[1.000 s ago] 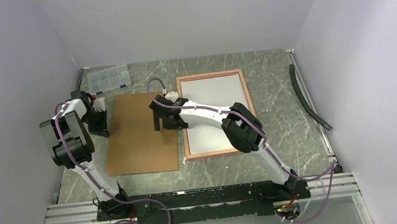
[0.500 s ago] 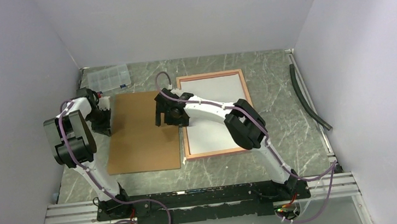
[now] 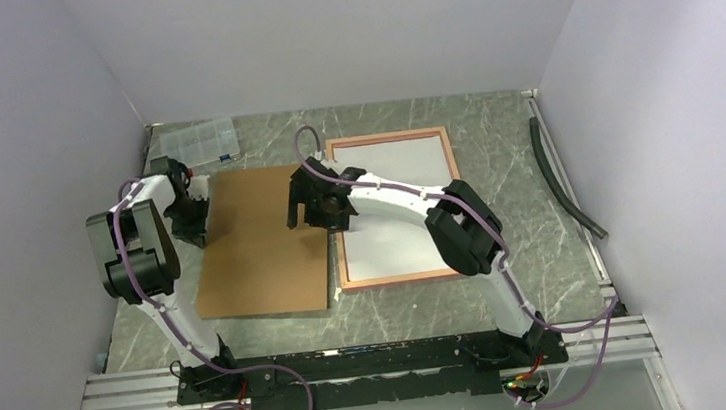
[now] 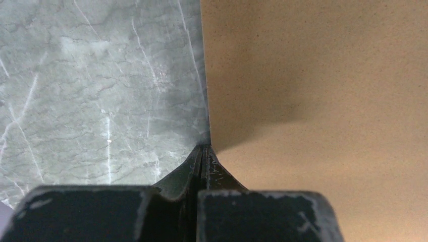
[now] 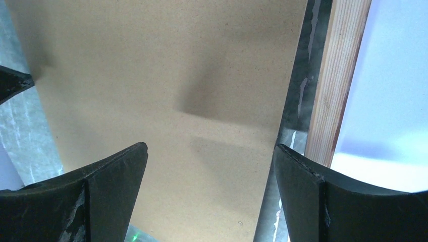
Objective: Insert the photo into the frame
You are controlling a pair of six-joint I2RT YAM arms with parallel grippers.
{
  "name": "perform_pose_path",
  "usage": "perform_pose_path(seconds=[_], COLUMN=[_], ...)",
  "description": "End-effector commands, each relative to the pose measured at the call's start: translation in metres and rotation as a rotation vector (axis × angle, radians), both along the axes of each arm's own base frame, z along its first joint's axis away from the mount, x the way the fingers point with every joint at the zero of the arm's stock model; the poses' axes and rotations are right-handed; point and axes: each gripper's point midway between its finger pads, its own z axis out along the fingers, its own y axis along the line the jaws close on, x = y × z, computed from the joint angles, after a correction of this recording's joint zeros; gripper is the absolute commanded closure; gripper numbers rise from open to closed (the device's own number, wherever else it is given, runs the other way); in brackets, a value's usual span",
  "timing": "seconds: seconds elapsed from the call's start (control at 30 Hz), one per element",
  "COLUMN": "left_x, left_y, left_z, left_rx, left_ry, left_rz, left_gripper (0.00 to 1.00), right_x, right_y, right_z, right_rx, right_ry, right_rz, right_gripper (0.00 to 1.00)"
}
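Note:
The frame lies back-up at mid-table, its tan wood rim around the white back of the photo. Left of it lies a flat brown backing board. My right gripper hangs open over the board's right edge, one finger above the gap beside the frame. My left gripper is shut, its tips against the board's left edge, with nothing seen between them.
A clear plastic organiser box sits at the back left, just behind the left gripper. A black hose runs along the right side by a metal rail. Grey walls close in on three sides.
The left gripper has moved right against the board's left edge, and the board has shifted slightly toward the frame. The right gripper has moved a little higher, staying open.

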Motion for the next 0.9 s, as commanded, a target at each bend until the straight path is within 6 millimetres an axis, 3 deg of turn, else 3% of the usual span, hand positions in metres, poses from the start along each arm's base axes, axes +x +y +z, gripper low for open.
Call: perform_pose_path(seconds=[0.0,0.4,0.57,0.73,0.87], left_x=[-0.025,-0.021,-0.022,-0.023,-0.018], left_y=[-0.069,-0.098,-0.106,-0.103,-0.087], left_z=[-0.046,-0.049,-0.045,-0.038,-0.025], left_rx=[-0.234,-0.241,-0.254,-0.25,-0.248], left_ry=[0.142,0.163,0.167,0.168,0.142], left_rz=[-0.053,-0.124,-0.142,-0.143,-0.105], left_gripper=[0.97,0.97,0.97,0.97,0.97], right_x=[-0.006,-0.004,-0.001,-0.006,-0.011], right_y=[0.049,0.005,-0.02,-0.049,-0.065], right_z=[0.086,0.079,0.065,0.04,0.036], right_rx=[0.285,0.28,0.267,0.241,0.215], right_ry=[-0.098,-0.077,-0.051,0.004,0.005], right_rz=[0.061,-0.029,-0.072,-0.096,-0.079], right_gripper=[0.03,0.03,0.03,0.03,0.02])
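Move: The frame, with the white-backed photo already in it, is centred about 20 cm right, 2 cm ahead and 5 cm below the right hand; its left rail runs some 6 cm to that hand's right. The brown backing board's middle is roughly 10 cm left, 2 cm back and 4 cm below it. For the left hand, low at the board's left edge, the board's middle lies 13 cm right, the frame's about 42 cm right and 4 cm ahead, and the plastic box 21 cm straight ahead. Both hands carry the brown board rightwards towards the frame together, about 7 cm: the left's shut fingertips stay low against its left edge and push, drifting some 2 cm forward and turning slightly clockwise. The right, still wide open with its right-hand finger hooked under the raised right edge, first rises a little and eases back, then goes on right while sinking again, bringing that edge over the frame's left rail as the wrist turns slightly clockwise. ##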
